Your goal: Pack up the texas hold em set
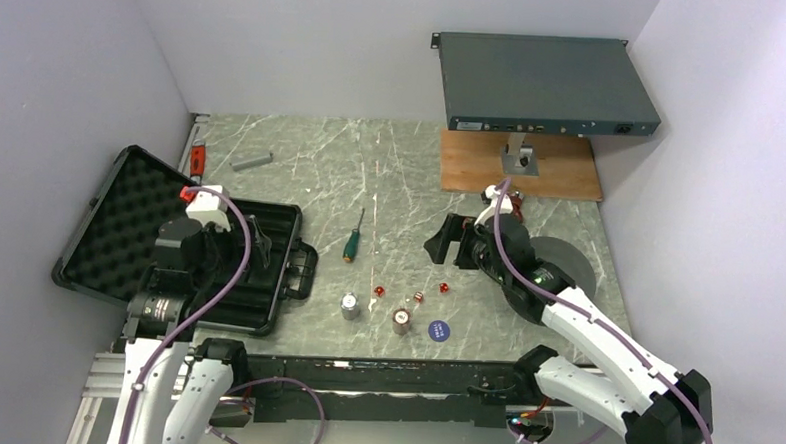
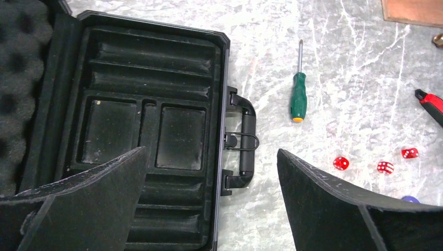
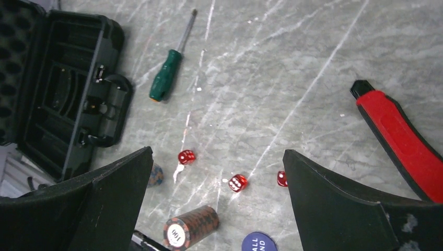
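The black briefcase [image 1: 119, 220] lies open at the table's left, foam lid back, its moulded tray [image 2: 151, 68] bare and its handle [image 2: 246, 138] pointing right. My left gripper [image 2: 211, 151] hovers open over the tray's handle edge, holding nothing. Three red dice [image 3: 186, 156] [image 3: 237, 182] [image 3: 282, 178] lie mid-table near the front. A brown chip stack [image 3: 190, 225] lies beside them, and a second stack [image 1: 350, 307] stands to its left. The blue button [image 1: 438, 330] is at the front. My right gripper [image 3: 217, 151] hangs open above the dice, touching nothing.
A green-handled screwdriver [image 1: 352, 242] lies between the case and the dice. A red-and-black tool [image 3: 402, 141] lies right of my right gripper. A large grey disc [image 1: 572, 260] sits under the right arm. A wooden board [image 1: 551, 174] and a dark flat box [image 1: 545, 84] are at the back.
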`<state>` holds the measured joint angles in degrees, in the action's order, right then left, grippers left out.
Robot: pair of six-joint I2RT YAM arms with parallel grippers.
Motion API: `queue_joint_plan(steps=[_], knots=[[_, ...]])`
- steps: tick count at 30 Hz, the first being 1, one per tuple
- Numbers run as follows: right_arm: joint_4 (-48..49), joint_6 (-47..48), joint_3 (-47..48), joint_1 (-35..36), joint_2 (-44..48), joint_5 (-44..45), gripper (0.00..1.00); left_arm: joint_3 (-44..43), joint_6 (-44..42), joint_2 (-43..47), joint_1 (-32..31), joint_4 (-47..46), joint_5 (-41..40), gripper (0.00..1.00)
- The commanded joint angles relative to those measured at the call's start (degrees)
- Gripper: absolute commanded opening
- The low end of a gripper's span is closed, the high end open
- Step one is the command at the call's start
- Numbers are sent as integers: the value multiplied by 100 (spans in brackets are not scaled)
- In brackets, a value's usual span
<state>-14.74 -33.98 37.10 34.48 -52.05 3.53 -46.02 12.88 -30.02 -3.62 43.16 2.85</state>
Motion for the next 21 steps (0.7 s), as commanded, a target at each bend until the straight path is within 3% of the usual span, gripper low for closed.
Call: queue_joint_plan(steps=[1, 5, 12, 21], knots=[[-478, 308, 675, 31, -51, -322, 100, -10, -208, -235, 118, -301, 635, 99], [-1320, 211, 1095, 58, -133, -327, 100, 14, -248, -287, 176, -403, 907, 99], [-2560, -368, 1631, 253, -303, -541, 100, 73, -130, -175, 177, -405, 593, 99], [-3592, -1679, 2268, 1624, -926, 268, 99, 144, 18, -1, 37, -351, 167, 99]])
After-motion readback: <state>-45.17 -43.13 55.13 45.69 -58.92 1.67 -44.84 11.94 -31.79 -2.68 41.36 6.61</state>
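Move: The brown chip stack I am making for stands about 12 cm back from my right hand and 7 cm to its left, its middle some 13 cm below my fingers. The small blind button lies about 12 cm back and 2 cm to the right. One red die is roughly 2 cm back and 2 cm right, a second 5 cm back and 4 cm left. From my left hand, that stack is about 12 cm back and 28 cm to the right. I lift my right hand about 3 cm clear above the dice, then draw it back towards myself some 7 cm, easing slightly left and sinking a little as I near the brown chip stack. As I come back I tip the wrist about 20 degrees further down, fingers wide open and touching nothing. ##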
